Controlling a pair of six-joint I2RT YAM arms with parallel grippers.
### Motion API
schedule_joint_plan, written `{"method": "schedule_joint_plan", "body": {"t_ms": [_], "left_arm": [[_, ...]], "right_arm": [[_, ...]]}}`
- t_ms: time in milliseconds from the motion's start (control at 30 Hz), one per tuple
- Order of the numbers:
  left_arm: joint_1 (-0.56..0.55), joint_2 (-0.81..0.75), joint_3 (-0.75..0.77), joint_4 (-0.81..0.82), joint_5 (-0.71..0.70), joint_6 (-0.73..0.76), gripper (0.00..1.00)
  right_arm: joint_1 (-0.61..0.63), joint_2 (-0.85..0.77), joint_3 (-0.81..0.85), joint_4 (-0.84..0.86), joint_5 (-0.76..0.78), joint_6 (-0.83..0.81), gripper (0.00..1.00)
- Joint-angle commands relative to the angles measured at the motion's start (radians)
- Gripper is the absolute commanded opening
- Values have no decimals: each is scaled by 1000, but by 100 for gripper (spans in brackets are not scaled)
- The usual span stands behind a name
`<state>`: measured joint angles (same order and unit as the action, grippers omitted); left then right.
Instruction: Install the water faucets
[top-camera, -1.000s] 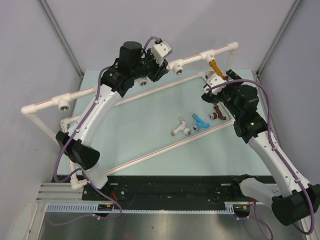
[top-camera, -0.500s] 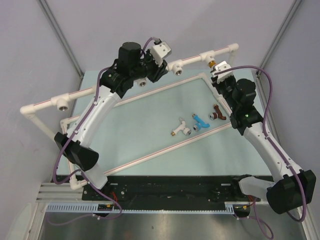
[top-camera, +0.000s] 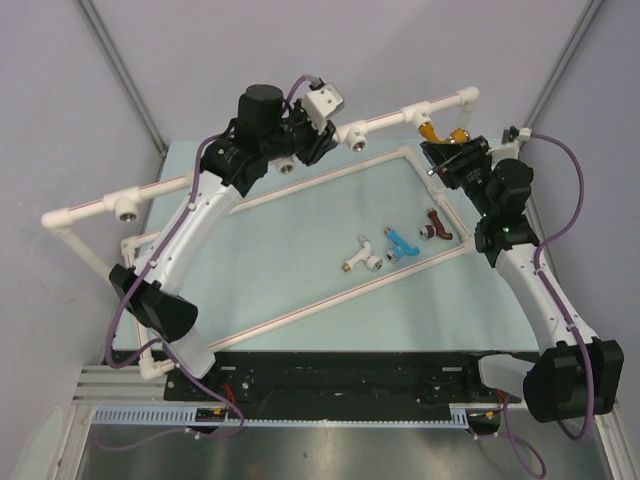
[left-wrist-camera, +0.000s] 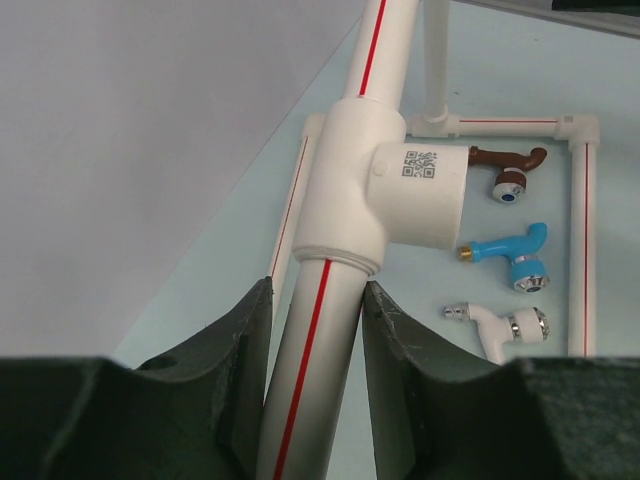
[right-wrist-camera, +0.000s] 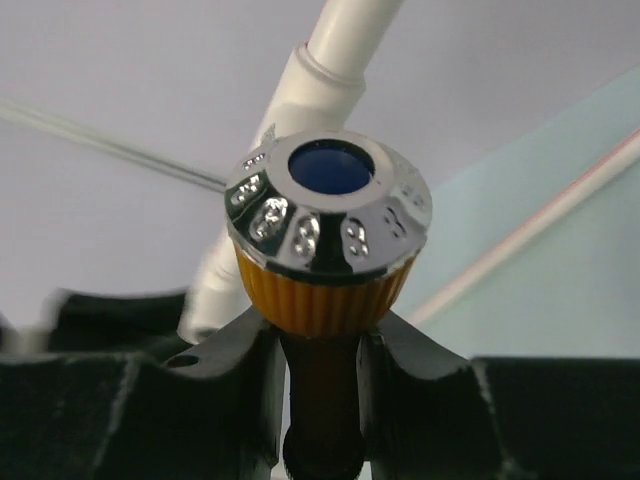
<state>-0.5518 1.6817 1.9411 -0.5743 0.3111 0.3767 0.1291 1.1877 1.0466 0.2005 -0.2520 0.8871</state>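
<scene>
The orange faucet hangs at the T-socket near the right end of the raised white pipe. My right gripper is shut on it. In the right wrist view both fingers press the faucet's dark stem just under its orange knob and chrome cap. My left gripper is shut on the red-striped pipe just below a T-socket. The white, blue and red-brown faucets lie loose on the table.
A lower white pipe frame lies flat on the pale green table, with a diagonal pipe running under the loose faucets. More open T-sockets sit along the raised pipe. Grey walls close in on both sides.
My right gripper was open beside the orange faucet; it moved to it, turned its wrist and closed on the faucet. The left arm has not moved.
</scene>
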Motion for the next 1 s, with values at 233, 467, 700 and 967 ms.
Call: {"method": "schedule_joint_plan", "body": {"t_ms": [233,467,700,967], "left_arm": [[-46,16,-45,-242,71,-128,0],[-46,23,-42,-242,69,-127,0],[-46,30,-39,-242,74,-125,0],[-46,30,-41,-243,77,-127,0]], "right_arm": [[-77,-54,-191,320,126,732,60],[-170,-178,-191,110,63,399,96],[-198,-299,-191,31,85,-239,100],[-180,-326,-82,-96,-213,-1219,100]]}}
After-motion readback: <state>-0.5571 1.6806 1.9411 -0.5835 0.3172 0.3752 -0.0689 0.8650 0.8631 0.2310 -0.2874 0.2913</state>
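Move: The yellow faucet is already between my right fingers, its neck in the pipe tee about 8 cm ahead and 4 cm to the left of that hand, at much the same height. The frame's corner elbow sits some 12 cm ahead and 8 cm right. On the board roughly 28 cm below, the blue faucet lies nearly underneath and the brown one about 4 cm farther out and 8 cm right. From my left hand the tee is 19 cm right, 6 cm ahead. I give the yellow faucet one more clockwise turn of about 40 degrees as I look forward along its neck, then spread my right fingers wide and let go. That hand swings off to the right and back, about 10 cm from the faucet, rolling counter-clockwise some 70 degrees as it leaves. My left hand stays put around the white pipe. ##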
